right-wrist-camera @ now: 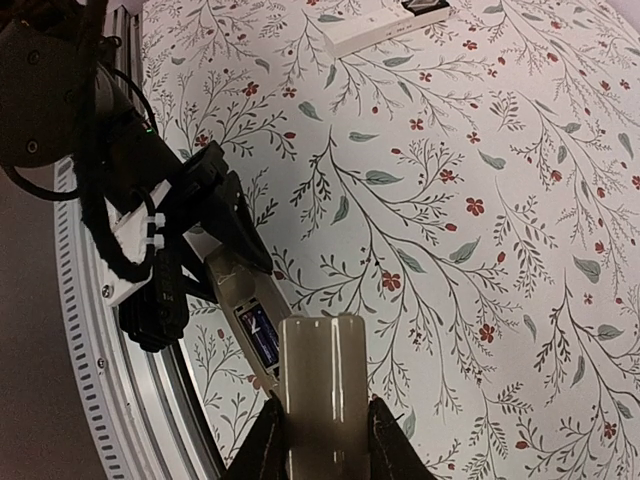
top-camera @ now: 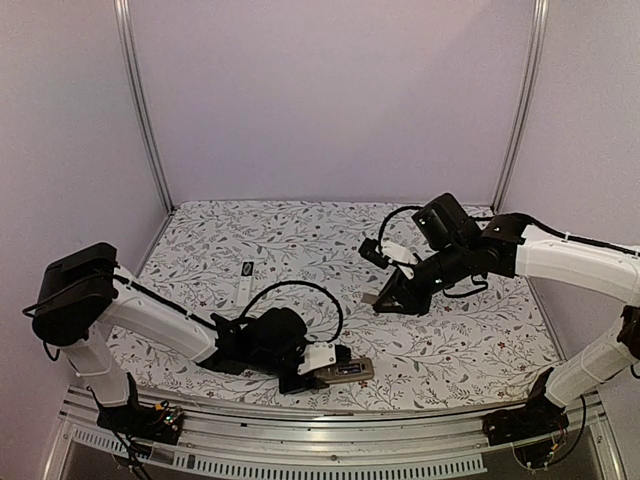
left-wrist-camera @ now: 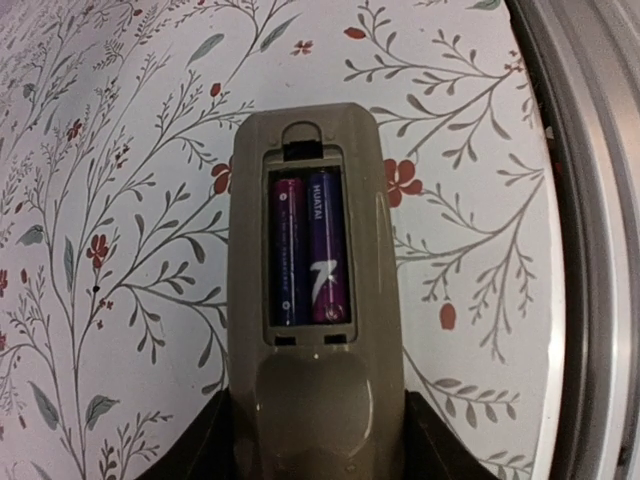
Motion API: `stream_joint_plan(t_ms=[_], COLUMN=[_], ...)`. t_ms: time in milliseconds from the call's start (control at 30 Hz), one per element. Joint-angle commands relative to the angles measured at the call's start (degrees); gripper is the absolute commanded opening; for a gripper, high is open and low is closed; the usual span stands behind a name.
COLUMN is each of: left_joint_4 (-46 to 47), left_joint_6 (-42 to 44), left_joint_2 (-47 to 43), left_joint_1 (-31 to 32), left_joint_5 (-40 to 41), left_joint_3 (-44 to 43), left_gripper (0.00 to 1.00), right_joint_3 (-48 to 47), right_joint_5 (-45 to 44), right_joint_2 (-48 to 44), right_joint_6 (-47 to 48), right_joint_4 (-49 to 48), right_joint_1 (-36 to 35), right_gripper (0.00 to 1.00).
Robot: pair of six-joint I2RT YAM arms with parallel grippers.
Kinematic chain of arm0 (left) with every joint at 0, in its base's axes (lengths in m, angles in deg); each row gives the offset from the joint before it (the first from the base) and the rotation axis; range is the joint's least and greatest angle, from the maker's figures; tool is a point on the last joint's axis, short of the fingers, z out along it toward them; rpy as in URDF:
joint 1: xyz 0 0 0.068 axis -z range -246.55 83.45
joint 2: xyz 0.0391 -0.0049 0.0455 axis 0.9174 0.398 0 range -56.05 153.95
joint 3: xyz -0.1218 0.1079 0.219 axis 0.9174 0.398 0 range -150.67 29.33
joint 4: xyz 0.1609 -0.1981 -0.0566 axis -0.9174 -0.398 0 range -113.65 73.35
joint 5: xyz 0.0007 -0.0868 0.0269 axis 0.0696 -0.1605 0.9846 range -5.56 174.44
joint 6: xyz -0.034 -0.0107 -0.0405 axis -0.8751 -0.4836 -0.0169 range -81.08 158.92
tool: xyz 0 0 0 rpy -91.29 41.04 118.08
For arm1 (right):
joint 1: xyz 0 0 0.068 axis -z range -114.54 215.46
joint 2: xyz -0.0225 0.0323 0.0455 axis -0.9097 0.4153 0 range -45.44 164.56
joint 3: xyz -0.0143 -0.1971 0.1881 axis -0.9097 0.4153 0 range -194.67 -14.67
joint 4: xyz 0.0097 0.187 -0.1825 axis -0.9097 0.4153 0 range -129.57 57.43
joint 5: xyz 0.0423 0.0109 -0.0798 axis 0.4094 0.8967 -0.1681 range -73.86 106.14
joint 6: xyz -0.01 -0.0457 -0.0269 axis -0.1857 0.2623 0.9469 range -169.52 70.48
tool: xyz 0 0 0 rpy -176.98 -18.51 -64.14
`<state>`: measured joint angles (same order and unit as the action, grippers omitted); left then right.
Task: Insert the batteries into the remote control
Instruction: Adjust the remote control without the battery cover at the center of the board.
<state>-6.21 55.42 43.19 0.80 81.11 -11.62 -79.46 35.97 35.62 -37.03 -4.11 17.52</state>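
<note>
A grey-brown remote control (left-wrist-camera: pixel 315 400) lies back-up near the table's front edge, its battery bay uncovered. Two batteries (left-wrist-camera: pixel 308 250), one magenta and one purple, lie side by side inside the bay. My left gripper (left-wrist-camera: pixel 315 455) is shut on the remote's near end, with a black finger against each side. In the top view that gripper (top-camera: pixel 325 368) and the remote (top-camera: pixel 352 370) sit low at the centre. My right gripper (right-wrist-camera: pixel 322 440) is shut on a ridged grey-brown battery cover (right-wrist-camera: pixel 322 380). It hangs above the table at mid right (top-camera: pixel 385 297), with the remote (right-wrist-camera: pixel 235 285) below it.
A white remote (top-camera: pixel 245 290) lies at mid left with a small black piece (top-camera: pixel 248 267) at its far end. Both show at the top of the right wrist view, the white remote (right-wrist-camera: pixel 370 28) and the black piece (right-wrist-camera: pixel 430 8). An aluminium rail (left-wrist-camera: pixel 590 250) runs along the table's front edge close to the held remote.
</note>
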Motion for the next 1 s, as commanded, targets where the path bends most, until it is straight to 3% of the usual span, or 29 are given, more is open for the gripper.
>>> stream_joint_plan(t_ms=[0,267,433,633,800,967], left_joint_4=[-2.1,-4.4,-7.4,-6.4,-0.6,11.4], left_joint_6=[5.6,8.9,8.7,6.6,1.3,-12.2], left_joint_2=[1.2,2.0,2.6,-1.5,-10.0,-17.7], left_joint_1=[-0.8,-1.5,-2.7,-3.6,-3.8,-4.8], left_joint_5=[1.0,-0.9,-2.9,-4.5,-8.1,-6.0], left_joint_3=[-0.3,-1.8,-3.4,-2.8,0.8,8.1], left_gripper=[0.44,0.52,0.64,0.7,0.7,0.7], right_joint_3=[1.1,1.3,1.5,2.2,2.8,3.0], right_joint_5=[0.4,1.3,1.5,1.4,0.8,-0.7], right_joint_2=[-1.3,-1.4,-1.8,-1.9,-1.8,0.2], right_joint_6=[-0.8,-0.9,-1.0,-1.1,-0.7,-0.1], right_joint_4=[-0.8,-0.8,-0.8,-1.0,-1.4,-1.4], right_joint_1=[0.2,0.2,0.2,0.2,0.2,-1.1], right_gripper=[0.04,0.04,0.05,0.05,0.05,0.05])
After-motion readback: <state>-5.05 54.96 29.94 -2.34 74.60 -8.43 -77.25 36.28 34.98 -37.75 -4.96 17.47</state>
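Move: The left fingers already straddle the near end of the remote control without its cover, its middle about 5 cm to their right, 1 cm ahead and level with them. From that hand, the battery cover in the right gripper is roughly 11 cm right, 6 ahead and 16 up; the white remote lies some 26 cm ahead and 19 left. From the right hand, the remote control is about 9 cm left, 5 back and 17 below. Left hand twists the gripped remote about 5 degrees clockwise, opens to let go, then lifts about 7 cm. ##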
